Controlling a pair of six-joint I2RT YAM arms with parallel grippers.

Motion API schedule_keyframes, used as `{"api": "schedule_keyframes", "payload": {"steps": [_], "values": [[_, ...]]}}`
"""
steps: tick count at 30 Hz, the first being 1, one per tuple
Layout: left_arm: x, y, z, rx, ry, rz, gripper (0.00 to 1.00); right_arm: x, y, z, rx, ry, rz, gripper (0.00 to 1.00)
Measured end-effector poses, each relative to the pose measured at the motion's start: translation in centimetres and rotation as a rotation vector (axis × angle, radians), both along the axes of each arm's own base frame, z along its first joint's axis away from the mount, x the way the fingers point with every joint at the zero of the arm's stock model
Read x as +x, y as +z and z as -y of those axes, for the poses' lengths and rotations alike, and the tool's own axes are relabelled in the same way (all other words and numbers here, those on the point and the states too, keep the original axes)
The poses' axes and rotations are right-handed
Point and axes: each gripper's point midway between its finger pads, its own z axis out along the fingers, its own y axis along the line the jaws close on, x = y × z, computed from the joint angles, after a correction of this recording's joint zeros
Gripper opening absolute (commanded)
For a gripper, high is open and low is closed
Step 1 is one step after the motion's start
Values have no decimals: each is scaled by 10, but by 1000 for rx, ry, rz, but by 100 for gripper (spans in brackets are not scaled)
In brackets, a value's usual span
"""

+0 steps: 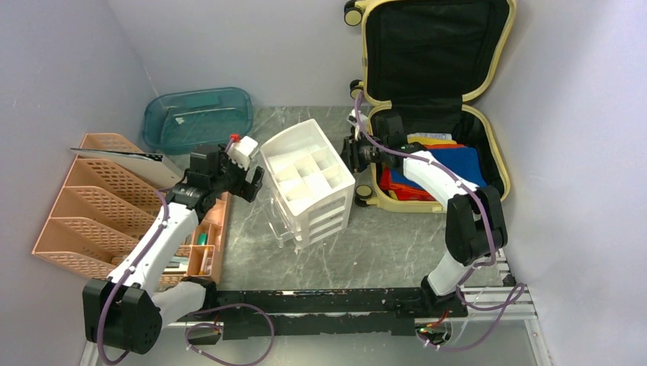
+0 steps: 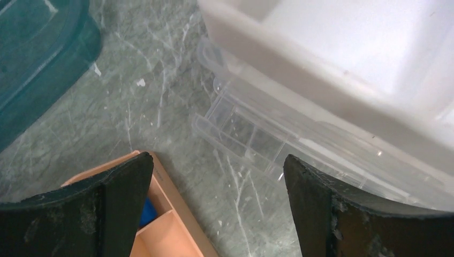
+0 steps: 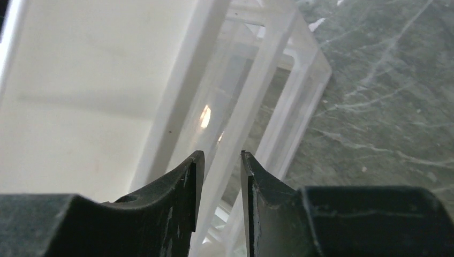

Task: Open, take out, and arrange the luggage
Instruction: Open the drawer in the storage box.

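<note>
The luggage (image 1: 497,164), a pale yellow hard-shell suitcase, lies open at the back right, its black-lined lid (image 1: 435,46) leaning on the wall. Blue, red and yellow items (image 1: 458,164) fill its lower half. My right gripper (image 1: 349,155) hangs left of the suitcase, at the right side of the white drawer unit (image 1: 309,179). In the right wrist view its jaws (image 3: 220,155) stand slightly apart, with a clear drawer edge (image 3: 278,80) showing beyond the gap and nothing held. My left gripper (image 1: 253,183) is wide open and empty (image 2: 214,160) left of the unit.
A clear drawer (image 1: 282,225) (image 2: 251,139) sticks out of the unit's front. A teal tray (image 1: 198,118) sits at the back left. A peach desk organizer (image 1: 91,206) (image 2: 160,225) fills the left side. Walls close in on both sides.
</note>
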Motion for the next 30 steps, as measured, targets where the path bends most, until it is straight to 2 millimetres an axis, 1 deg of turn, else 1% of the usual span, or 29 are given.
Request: {"api": "schedule_keyframes", "payload": {"steps": [2,5,7,9,12,14,15,16,17,20,21,23,24,27,30], "values": [[2,7,3,-14,-7,8,97,3,-4,4,-28,-23,3,37],[12,27,4,-21,4,45,97,9,-5,12,-64,-67,19,40],[18,35,1,-11,29,63,97,14,3,19,-80,-105,51,43],[20,35,-5,7,60,68,97,18,18,26,-92,-142,103,45],[22,26,-16,47,114,46,97,25,58,36,-99,-198,220,50],[23,19,-21,70,140,25,97,30,98,43,-91,-238,329,54],[23,15,-24,82,153,10,97,31,119,45,-82,-253,382,55],[23,11,-26,90,161,-2,97,31,135,47,-74,-262,423,56],[22,6,-27,97,170,-22,96,30,158,48,-63,-267,478,57],[21,-5,-28,102,183,-63,97,29,198,46,-50,-266,579,60],[20,-8,-27,99,181,-76,97,26,206,42,-53,-256,606,60],[17,-10,-23,80,168,-94,96,21,207,31,-73,-233,628,60],[16,-9,-20,65,154,-98,97,17,201,22,-90,-214,630,60],[12,-7,-7,13,102,-109,97,8,175,-2,-145,-149,609,60],[8,-1,5,-43,58,-112,96,6,145,-13,-203,-105,556,59]]}}
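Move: The half-open clear drawer lies about 7 cm to the right of my left hand, 3 cm back and some 11 cm lower. The storage box's middle is around 13 cm right, 4 cm ahead and 8 cm below; the teal tray is some 30 cm ahead and 20 cm left, at table level. From my right hand, the drawer is about 18 cm left, 11 cm back and 11 cm down; the suitcase's lower shell is roughly 27 cm right and 7 cm ahead, 12 cm lower. I lift my right hand about 20 cm up beside the storage box, at first drifting forward and right, then swing it back left and lower it some 6 cm, levelling its fingers roughly 30 degrees and opening them wider. My left hand, wide open, makes a small loop beside the box: up and forward, left and down, then back right almost to its start, without taking the drawer. ##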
